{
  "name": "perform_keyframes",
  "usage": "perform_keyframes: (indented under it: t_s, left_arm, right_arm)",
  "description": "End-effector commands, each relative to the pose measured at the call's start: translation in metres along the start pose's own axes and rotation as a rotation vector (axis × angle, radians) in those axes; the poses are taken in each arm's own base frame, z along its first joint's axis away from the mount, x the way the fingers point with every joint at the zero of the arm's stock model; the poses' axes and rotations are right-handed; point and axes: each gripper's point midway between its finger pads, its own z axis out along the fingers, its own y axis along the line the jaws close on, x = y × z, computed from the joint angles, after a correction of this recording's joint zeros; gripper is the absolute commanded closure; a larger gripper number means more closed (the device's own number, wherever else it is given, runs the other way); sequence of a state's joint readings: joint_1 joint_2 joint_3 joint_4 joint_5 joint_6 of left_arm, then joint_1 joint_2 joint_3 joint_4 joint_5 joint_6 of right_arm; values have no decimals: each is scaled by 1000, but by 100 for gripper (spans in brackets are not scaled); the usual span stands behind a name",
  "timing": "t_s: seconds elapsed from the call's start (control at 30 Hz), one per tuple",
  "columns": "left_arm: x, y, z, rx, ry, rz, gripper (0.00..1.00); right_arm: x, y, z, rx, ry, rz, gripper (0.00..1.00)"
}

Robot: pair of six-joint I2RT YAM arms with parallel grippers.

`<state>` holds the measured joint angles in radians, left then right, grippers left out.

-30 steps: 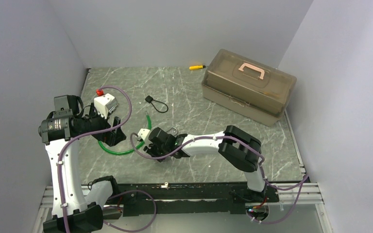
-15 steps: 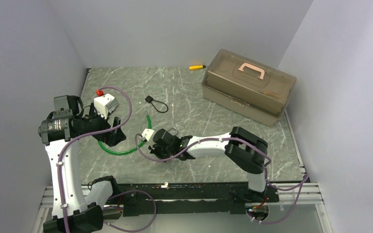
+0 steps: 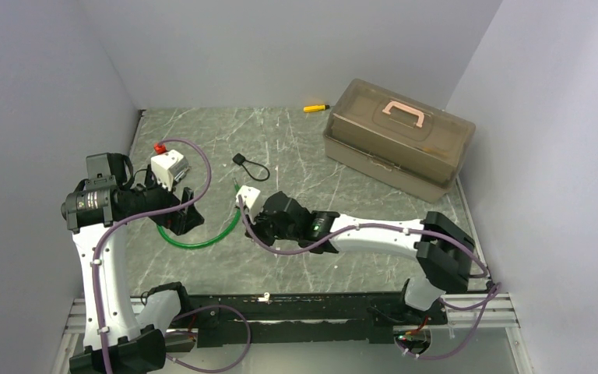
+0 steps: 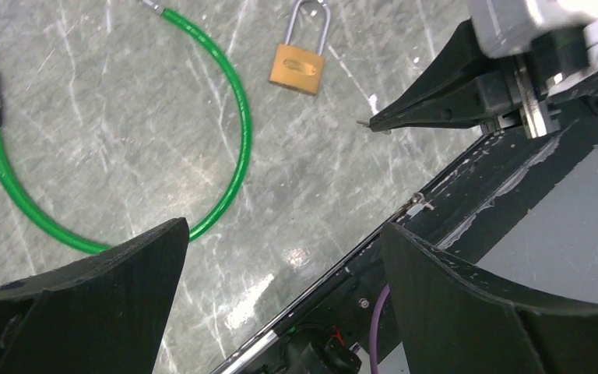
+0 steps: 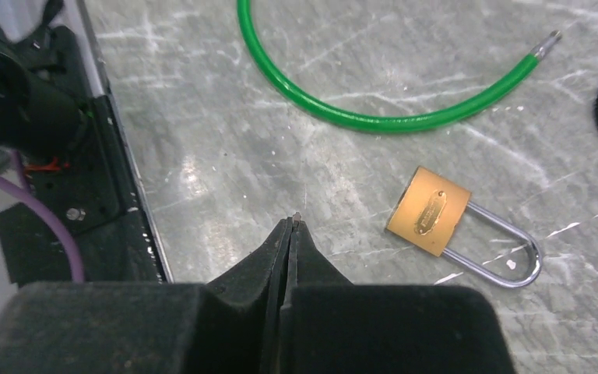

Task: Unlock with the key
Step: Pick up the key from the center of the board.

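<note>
A small brass padlock (image 5: 428, 210) lies flat on the marble table, shackle shut; in the left wrist view this padlock (image 4: 297, 68) sits near the top. My right gripper (image 5: 292, 222) hovers above the table beside it, jaws pressed together. A tiny sliver of pale metal, the key (image 5: 297, 216), pokes out from between their tips; the key (image 4: 364, 123) also shows at those tips from the side. In the top view the right gripper (image 3: 255, 226) covers the padlock. My left gripper (image 3: 189, 209) hangs at the left with jaws wide and nothing between them (image 4: 284, 230).
A green cable (image 3: 202, 240) curves between the two grippers. A black cord loop (image 3: 253, 170) lies behind it, a yellow-and-black tool (image 3: 315, 107) at the back wall, and a brown toolbox (image 3: 397, 140) at the back right.
The right jaws have closed fully. The right arm has stretched out, carrying its gripper upward. The left arm has stayed still.
</note>
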<state>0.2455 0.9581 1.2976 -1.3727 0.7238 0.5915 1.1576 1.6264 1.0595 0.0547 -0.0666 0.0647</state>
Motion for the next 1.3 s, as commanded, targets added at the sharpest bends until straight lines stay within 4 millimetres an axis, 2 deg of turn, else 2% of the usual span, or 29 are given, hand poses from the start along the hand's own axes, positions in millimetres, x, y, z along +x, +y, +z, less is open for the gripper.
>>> perform_keyframes:
  t_s: [0.0,0.27,0.37,0.53,0.8,1.1,1.27]
  left_arm:
    - [-20,-30,-4,152,-121,77,1]
    - [-53,-85,-23,405,-369,251,1]
    - [-60,-101,-33,453,-447,331,1]
    - [-61,-132,-50,524,-592,440,1]
    - [-56,-169,-71,680,-791,552,1]
    - [-72,-164,-76,672,-810,471,1]
    - [-69,-182,-86,807,-755,480,3]
  right_arm:
    - [-63,11,-34,-51,-184,25,100]
    - [-173,37,-125,-180,-512,36,100]
    - [-204,49,-152,-235,-605,38,100]
    - [-238,64,-184,-312,-711,48,100]
    - [-266,80,-212,-409,-804,53,100]
    - [-272,101,-219,-539,-818,59,100]
    - [-277,109,-221,-582,-817,41,100]
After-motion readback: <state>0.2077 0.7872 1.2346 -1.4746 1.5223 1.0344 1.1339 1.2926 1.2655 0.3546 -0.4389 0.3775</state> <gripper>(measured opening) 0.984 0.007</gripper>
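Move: My right fingers already hold the key, clear of the board, and are bound for my left hand's open fingers, about 13 cm to their left, roughly level with them fore-and-aft and 12 cm higher. From the right hand, the padlock lies on the board about 7 cm ahead, 3 cm right and 12 cm down; the green cable's loop centres some 12 cm ahead and 12 cm left, as low. From my left hand, the key is about 13 cm to the right, level fore-and-aft, and 13 cm below. Keeping the key pinched, I sweep my right hand steeply up about 32 cm and a little back, away from the padlock, tipping its fingers from slanting down to slightly above level, still pointing left. Meanwhile my left hand, staying wide open, shifts about 10 cm right, up and back, swinging round until its fingers point level to the right, towards the key. ##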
